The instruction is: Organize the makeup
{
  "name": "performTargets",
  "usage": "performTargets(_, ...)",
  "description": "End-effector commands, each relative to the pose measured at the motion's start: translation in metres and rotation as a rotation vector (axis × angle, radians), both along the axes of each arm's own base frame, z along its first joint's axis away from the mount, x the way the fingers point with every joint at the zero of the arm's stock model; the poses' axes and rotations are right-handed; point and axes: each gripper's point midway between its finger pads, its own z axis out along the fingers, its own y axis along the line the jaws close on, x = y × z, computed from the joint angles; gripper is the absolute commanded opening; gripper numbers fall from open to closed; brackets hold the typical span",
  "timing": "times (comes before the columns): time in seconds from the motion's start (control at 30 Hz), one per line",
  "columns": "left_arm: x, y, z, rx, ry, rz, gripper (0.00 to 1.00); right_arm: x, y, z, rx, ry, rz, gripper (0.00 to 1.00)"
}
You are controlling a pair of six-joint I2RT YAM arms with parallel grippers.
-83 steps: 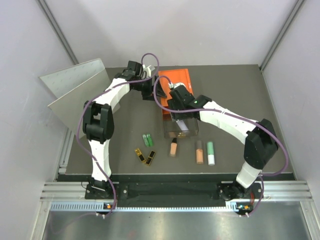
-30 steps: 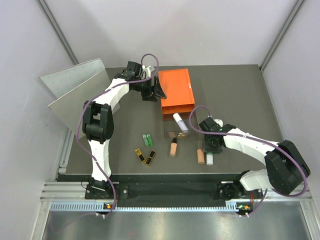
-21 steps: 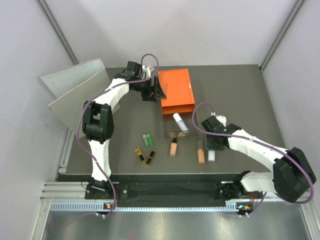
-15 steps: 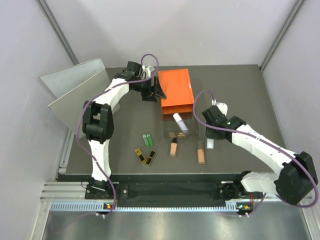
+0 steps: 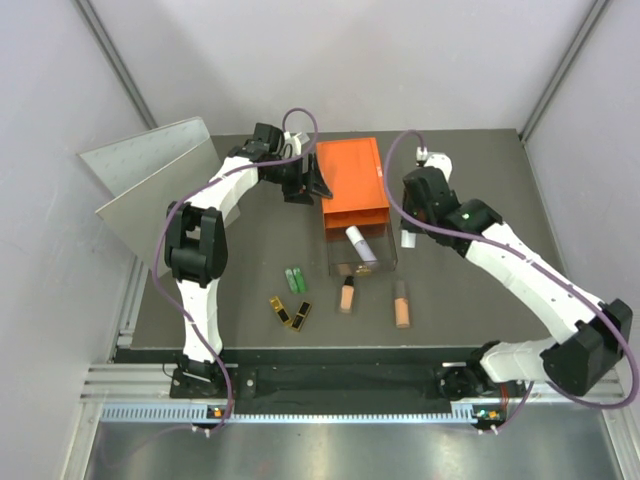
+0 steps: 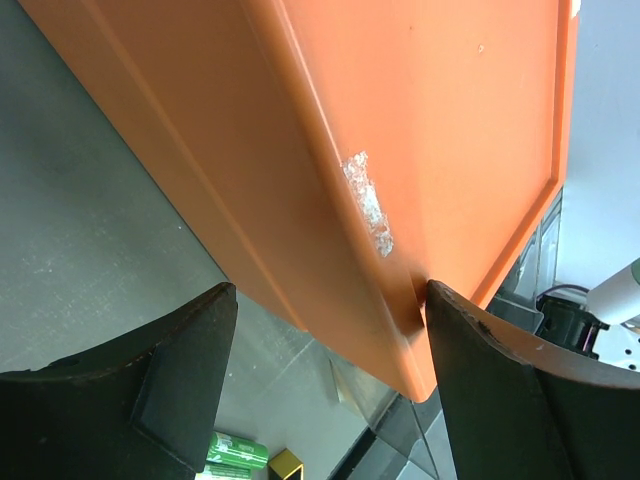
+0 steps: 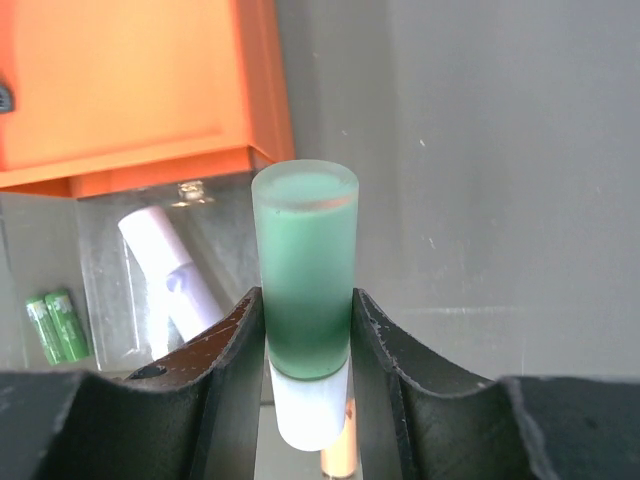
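My right gripper [image 5: 410, 232] [image 7: 306, 340] is shut on the green stick [image 7: 305, 260] with a white base, held off the table just right of the clear drawer [image 5: 362, 262]. A white stick [image 5: 360, 244] [image 7: 170, 270] lies in that open drawer. On the table lie two green tubes [image 5: 295, 279] [image 7: 55, 325], two black-gold cases [image 5: 291, 313], the peach bottle [image 5: 347, 293] and the orange stick [image 5: 401, 305]. My left gripper [image 5: 312, 181] [image 6: 328, 300] is open at the left side of the orange box [image 5: 352, 180] [image 6: 400, 120] near its front corner.
A grey slanted panel [image 5: 150, 170] stands at the back left. White walls close in the dark mat [image 5: 470, 180] on three sides. The left arm stretches across the mat's back left, and the right arm crosses its right half.
The right gripper lifted the green stick from the front right of the table and carried it back, up beside the drawer. The left arm has not moved.
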Motion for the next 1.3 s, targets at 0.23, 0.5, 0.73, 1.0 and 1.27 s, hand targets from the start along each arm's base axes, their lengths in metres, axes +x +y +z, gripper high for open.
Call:
performTargets(0.23,-0.015,0.034,-0.066,0.231,0.107,0.033,0.79,0.032,0.066,0.026,-0.072,-0.101,0.196,0.0)
performTargets(0.5,-0.016,0.036,-0.067,0.238,0.108,0.028,0.79,0.032,0.092,-0.004,-0.233,-0.064,0.316,0.0)
performTargets(0.73,-0.015,0.035,-0.068,0.239,0.103,0.03,0.8,0.026,0.1,-0.024,-0.297,-0.029,0.359,0.01)
performTargets(1.0,-0.014,0.033,-0.067,0.228,0.107,0.031,0.8,0.024,0.093,-0.045,-0.394,0.014,0.356,0.04)
performTargets(1.27,-0.014,0.034,-0.07,0.231,0.112,0.03,0.8,0.021,0.088,-0.07,-0.465,0.089,0.355,0.2)
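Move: The right gripper holds the green makeup tube; the open clear drawer it is bound for has its middle about 11 cm to the left, level fore and aft, some 18 cm below. The lavender tube lies in that drawer, 11 cm left and 1 cm ahead, while the orange organizer stands roughly 13 cm left and 14 cm ahead, its middle 15 cm lower. The peach tube lies 12 cm back and 1 cm left, 20 cm down. From the left hand the drawer is about 12 cm back, 10 cm right and 10 cm below. Carry the held green tube about 9 cm left to above the right part of the open drawer, sinking as you go, then ease straight down until the hand is some 8 cm lower. On the way, swing the right wrist about 20 degrees counter-clockwise and roll its left side down, gripping steadily. Keep the left gripper still against the organizer's left edge. ##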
